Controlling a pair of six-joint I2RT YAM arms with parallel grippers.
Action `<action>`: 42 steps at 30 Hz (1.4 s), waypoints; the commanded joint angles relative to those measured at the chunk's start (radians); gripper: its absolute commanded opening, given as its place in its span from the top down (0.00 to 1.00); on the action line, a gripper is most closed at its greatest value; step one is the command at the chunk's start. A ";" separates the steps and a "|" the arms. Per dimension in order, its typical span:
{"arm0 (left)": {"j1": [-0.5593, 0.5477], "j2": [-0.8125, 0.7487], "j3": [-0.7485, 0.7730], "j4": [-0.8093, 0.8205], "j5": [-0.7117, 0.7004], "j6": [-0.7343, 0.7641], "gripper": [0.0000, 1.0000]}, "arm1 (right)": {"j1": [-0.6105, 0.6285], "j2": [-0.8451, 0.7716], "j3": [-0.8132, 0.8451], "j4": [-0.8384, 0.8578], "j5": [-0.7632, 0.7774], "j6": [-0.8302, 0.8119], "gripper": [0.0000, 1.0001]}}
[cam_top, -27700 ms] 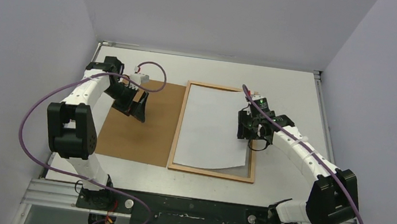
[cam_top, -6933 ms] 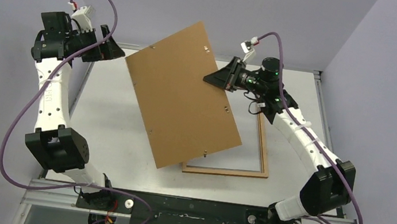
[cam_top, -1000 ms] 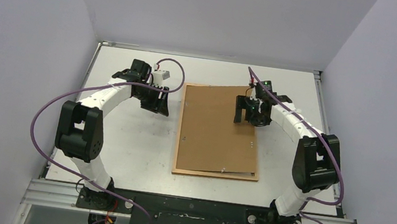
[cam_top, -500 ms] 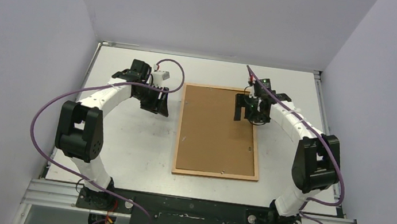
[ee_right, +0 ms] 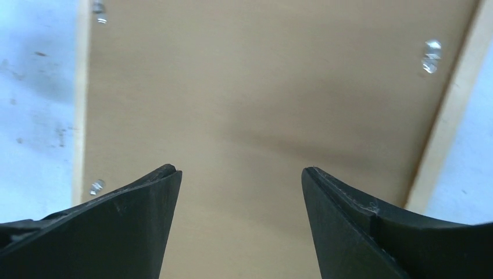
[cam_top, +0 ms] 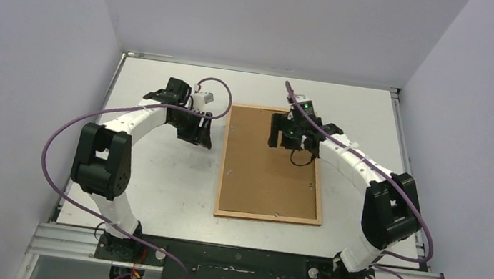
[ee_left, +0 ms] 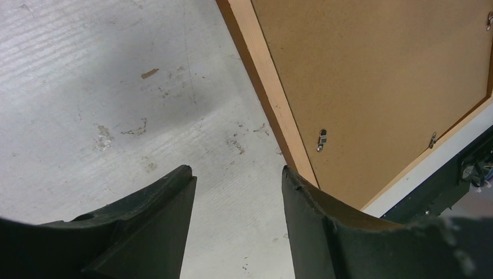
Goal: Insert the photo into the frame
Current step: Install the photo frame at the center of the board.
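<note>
The pale wooden frame (cam_top: 223, 158) lies flat on the table with the brown fibreboard backing sheet (cam_top: 268, 178) seated inside its border. The photo is hidden under the backing. My right gripper (cam_top: 290, 142) is open and empty above the backing's upper part; in the right wrist view the gripper (ee_right: 239, 171) shows the backing (ee_right: 261, 99) between its spread fingers. My left gripper (cam_top: 200, 132) is open and empty over bare table just left of the frame's upper left edge; the left wrist view shows the gripper (ee_left: 237, 174) beside the frame rail (ee_left: 264, 93) and a metal tab (ee_left: 321, 139).
The white table (cam_top: 151, 185) has a raised rim at the back and side walls close on the left and right. Purple cables loop off both arms. A black base rail runs along the near edge.
The backing sheet, skewed over the frame a second ago, now sits square inside it. My right gripper has shifted left over the backing. My left gripper has barely moved.
</note>
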 commanded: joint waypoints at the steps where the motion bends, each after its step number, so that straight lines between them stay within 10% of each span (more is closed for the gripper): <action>1: -0.010 0.015 -0.005 0.056 0.017 -0.015 0.46 | 0.075 0.095 0.152 0.131 0.107 0.037 0.26; 15: -0.093 0.060 -0.071 0.188 -0.005 -0.057 0.45 | 0.051 0.507 0.663 0.095 0.118 0.002 0.37; 42: -0.149 0.137 -0.046 0.244 -0.031 -0.064 0.46 | 0.005 0.749 0.837 0.147 -0.031 0.078 0.46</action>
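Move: The right hand hangs open over the backing board; the small clip at the frame's far rail lies some 18 cm ahead of it, about 9 cm to its left and 9 cm lower, while the farther clip on the left rail is about 9 cm ahead and 17 cm left. For the left hand, the frame's left rail is roughly 6 cm to its right, level with it fore and aft and about 7 cm lower; that rail's nearer clip sits about 6 cm back and 8 cm to the right. The right hand sweeps forward about 18 cm and some 10 cm left across the backing board, rising slightly at first, then slowing and sinking to about 5 cm below its starting height as its fingers narrow from wide to roughly half open, ending just above the far rail's clip with a fingertip to either side of it. Meanwhile the left hand drops about 6 cm and shifts about 5 cm right onto the frame's left rail, its half-open fingers unchanged, and waits there with its right finger at the rail's inner edge; whether it touches can't be seen. ##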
